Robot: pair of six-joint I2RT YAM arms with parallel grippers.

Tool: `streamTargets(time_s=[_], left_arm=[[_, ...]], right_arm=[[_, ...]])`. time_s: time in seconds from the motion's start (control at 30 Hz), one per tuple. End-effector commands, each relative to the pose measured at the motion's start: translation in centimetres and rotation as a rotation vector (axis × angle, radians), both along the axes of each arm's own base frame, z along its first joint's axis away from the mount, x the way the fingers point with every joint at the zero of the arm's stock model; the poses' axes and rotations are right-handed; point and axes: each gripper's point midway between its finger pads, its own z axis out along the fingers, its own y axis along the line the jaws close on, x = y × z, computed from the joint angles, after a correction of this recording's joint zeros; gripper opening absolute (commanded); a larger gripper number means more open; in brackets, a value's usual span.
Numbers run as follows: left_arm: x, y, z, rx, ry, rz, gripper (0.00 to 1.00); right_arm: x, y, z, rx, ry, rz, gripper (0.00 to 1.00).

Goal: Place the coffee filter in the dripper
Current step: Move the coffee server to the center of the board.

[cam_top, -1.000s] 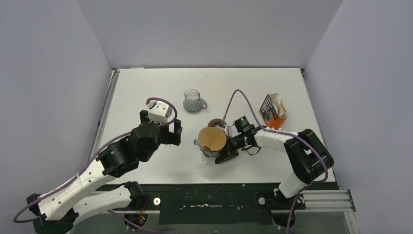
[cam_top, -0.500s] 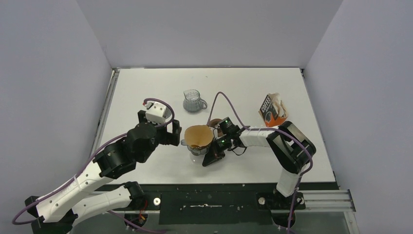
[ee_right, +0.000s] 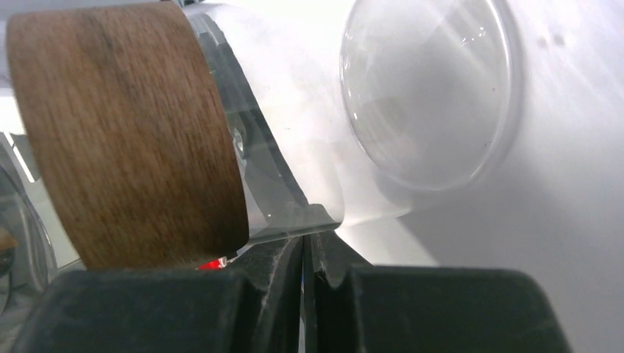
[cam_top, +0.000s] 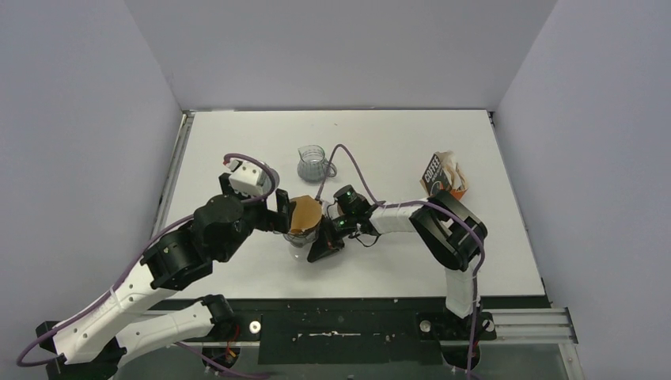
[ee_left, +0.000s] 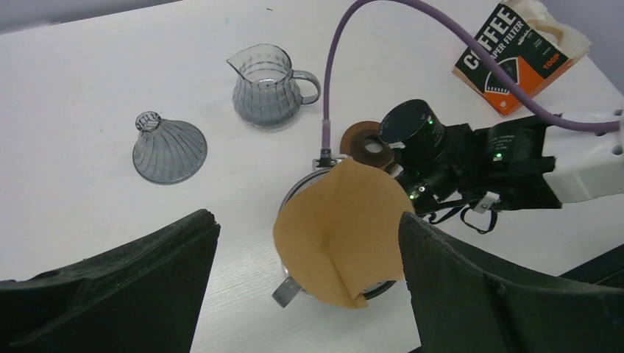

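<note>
The dripper (cam_top: 297, 237) is a see-through cup with a small grey handle (ee_left: 287, 293) and a brown collar (ee_right: 132, 132). It stands left of the table's middle. A tan-brown paper cone (cam_top: 305, 214) sits tilted in its mouth (ee_left: 338, 228). My right gripper (cam_top: 315, 248) is shut on a thin clear edge at the dripper's base (ee_right: 287, 213), its jaws (ee_right: 304, 243) pressed together. My left gripper (cam_top: 282, 215) is open just left of the cup, fingers wide on either side of the cone (ee_left: 307, 220) without touching it. No loose white coffee filter is in view.
A ribbed glass jug (cam_top: 314, 165) stands behind the dripper. An upturned smoky ribbed cone (ee_left: 168, 149) sits left of it. A loose brown ring (ee_left: 366, 143) lies by the right wrist. A filter pack (cam_top: 443, 176) with pale paper poking out lies at the right.
The right gripper has carried the dripper and its tan cone leftward, up to the left gripper. The cone now tilts more. The left arm shifted slightly left.
</note>
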Motion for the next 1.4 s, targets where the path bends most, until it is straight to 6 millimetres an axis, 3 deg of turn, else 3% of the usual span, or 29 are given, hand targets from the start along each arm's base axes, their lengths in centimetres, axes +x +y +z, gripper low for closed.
streamTargets(time_s=[0.0,0.9,1.17,1.37], left_arm=[[-0.2,-0.7,2.7,-0.035,-0.03,-0.043,0.9],[-1.6,-0.8,2.7,-0.054,0.005,-0.105,0.9],[-1.8,-0.6,2.9,-0.061,0.005,-0.109,0.9],[-1.9,-0.3,3.0,-0.061,0.002,-0.106,0.9]], right_arm=[[2.2,3.7,2.0,0.089,-0.067,-0.025,0.0],[7.5,17.5,2.6,0.198,-0.052,-0.088,0.0],[8.4,20.3,2.4,0.22,-0.037,-0.099,0.0],[8.4,20.4,2.8,0.224,-0.046,-0.104,0.0]])
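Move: The right hand already has the coffee server by its side, the server's middle some 4 cm left and 1 cm ahead; the spot for it is bare table about 23 cm left, 9 cm ahead and 6 cm below. The glass cone stands about 15 cm left and 21 cm ahead of the hand, the glass pitcher 1 cm left and 25 cm ahead, the wooden ring 11 cm right and 14 cm ahead. From the left hand that spot is 17 cm left, 10 cm ahead and 28 cm down. The right hand, fingers still shut on the server's side, carries it with the dripper and paper filter on top about 19 cm to the left and some 8 cm forward, passing low beneath the left gripper towards the bare table on the near side of the glass cone. It keeps nearly level and slows almost to a halt at the end, the wrist rolling only slightly, under 10 degrees. ##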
